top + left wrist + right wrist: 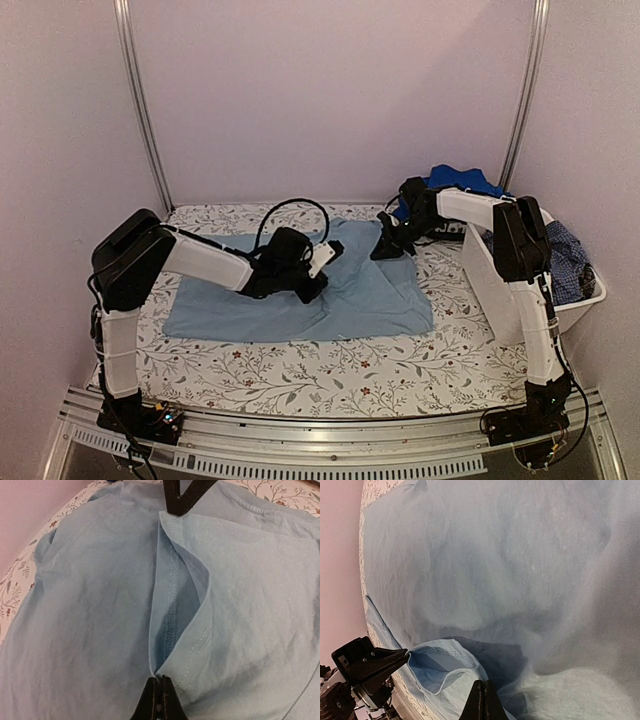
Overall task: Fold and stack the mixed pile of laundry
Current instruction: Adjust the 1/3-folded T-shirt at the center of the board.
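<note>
A large pale blue garment (300, 295) lies spread on the patterned table cover. My left gripper (328, 254) is over its middle, shut on a pinched fold of hem (161, 690). My right gripper (384, 249) is a short way to the right on the same hem, shut on the pale blue cloth (482, 692). Between the two grippers the hem (445, 655) is lifted into a loose loop, with its stitched seam (172, 580) showing. Each wrist view shows the other gripper's dark fingertips at the far end of that loop. A royal blue garment (462, 180) and a dark blue check garment (566, 262) sit at the tub.
A white plastic tub (482, 272) stands at the right edge of the table, right beside the right arm. The leaf-and-flower table cover (330, 370) shows in front of the garment. Pale walls and two metal rails (145, 120) close the back.
</note>
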`<state>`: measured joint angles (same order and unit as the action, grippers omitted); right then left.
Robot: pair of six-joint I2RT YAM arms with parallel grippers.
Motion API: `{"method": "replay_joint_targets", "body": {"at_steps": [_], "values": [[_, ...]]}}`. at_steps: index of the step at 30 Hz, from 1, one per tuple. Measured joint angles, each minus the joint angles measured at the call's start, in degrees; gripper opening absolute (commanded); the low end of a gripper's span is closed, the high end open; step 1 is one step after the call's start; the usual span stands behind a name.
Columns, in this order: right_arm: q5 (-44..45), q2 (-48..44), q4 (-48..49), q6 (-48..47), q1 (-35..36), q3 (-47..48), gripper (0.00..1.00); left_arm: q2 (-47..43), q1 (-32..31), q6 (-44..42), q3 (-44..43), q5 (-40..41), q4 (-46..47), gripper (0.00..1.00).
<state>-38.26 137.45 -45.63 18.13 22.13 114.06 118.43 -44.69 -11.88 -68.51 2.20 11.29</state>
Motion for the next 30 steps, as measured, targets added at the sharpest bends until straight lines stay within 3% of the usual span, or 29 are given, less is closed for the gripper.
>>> {"method": "replay_joint_targets", "body": {"at_steps": [16, 21, 22, 23, 25, 27, 30], "values": [[0.72, 0.0, 1.57, 0.94, 0.02, 3.63, 0.0, 0.33, 0.63, 2.36, -0.61, 1.49, -0.26, 0.0], [1.46, 0.11, 1.68, 1.09, 0.02, 3.76, 0.0, 1.18, 0.68, 3.17, -1.79, 2.45, -1.25, 0.14], [1.57, 0.13, 1.66, 1.07, 0.02, 3.76, 0.02, 1.42, 0.72, 3.5, -2.08, 2.67, -1.64, 0.21], [1.62, 0.2, 1.64, 1.07, 0.02, 3.76, 0.17, 1.6, 0.76, 3.63, -2.34, 2.82, -2.19, 0.26], [1.79, 0.31, 1.2, 1.03, 0.04, 3.76, 0.36, 1.68, 1.03, 4.83, -2.71, 2.91, -3.61, 0.36], [2.47, 0.33, 0.26, 0.52, 0.02, 3.76, 0.44, 1.14, 1.77, 6.69, -2.71, 2.34, -5.16, 0.44], [4.17, -0.02, -0.26, -0.07, -0.46, 3.21, 0.52, -2.51, 4.83, 11.23, -1.44, -0.68, -9.38, 0.47]]}}
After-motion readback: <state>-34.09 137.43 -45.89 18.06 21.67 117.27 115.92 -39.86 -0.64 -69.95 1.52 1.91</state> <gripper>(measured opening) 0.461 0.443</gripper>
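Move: Both hands already pinch the T-shirt's folded layer. Its sleeve opening gapes between them, about 4 cm ahead and 6 cm right of the left hand, and some 4 cm back and 6 cm left of the right hand, at about finger height. The near hem runs roughly 13 cm behind the left hand, straight back and 3 cm lower. The blue clothes pile stands around 13 cm ahead and 16 cm right of the right hand. Right draws the fold forward and up about 2 cm; both hands release it, left slipping left about 4 cm. ##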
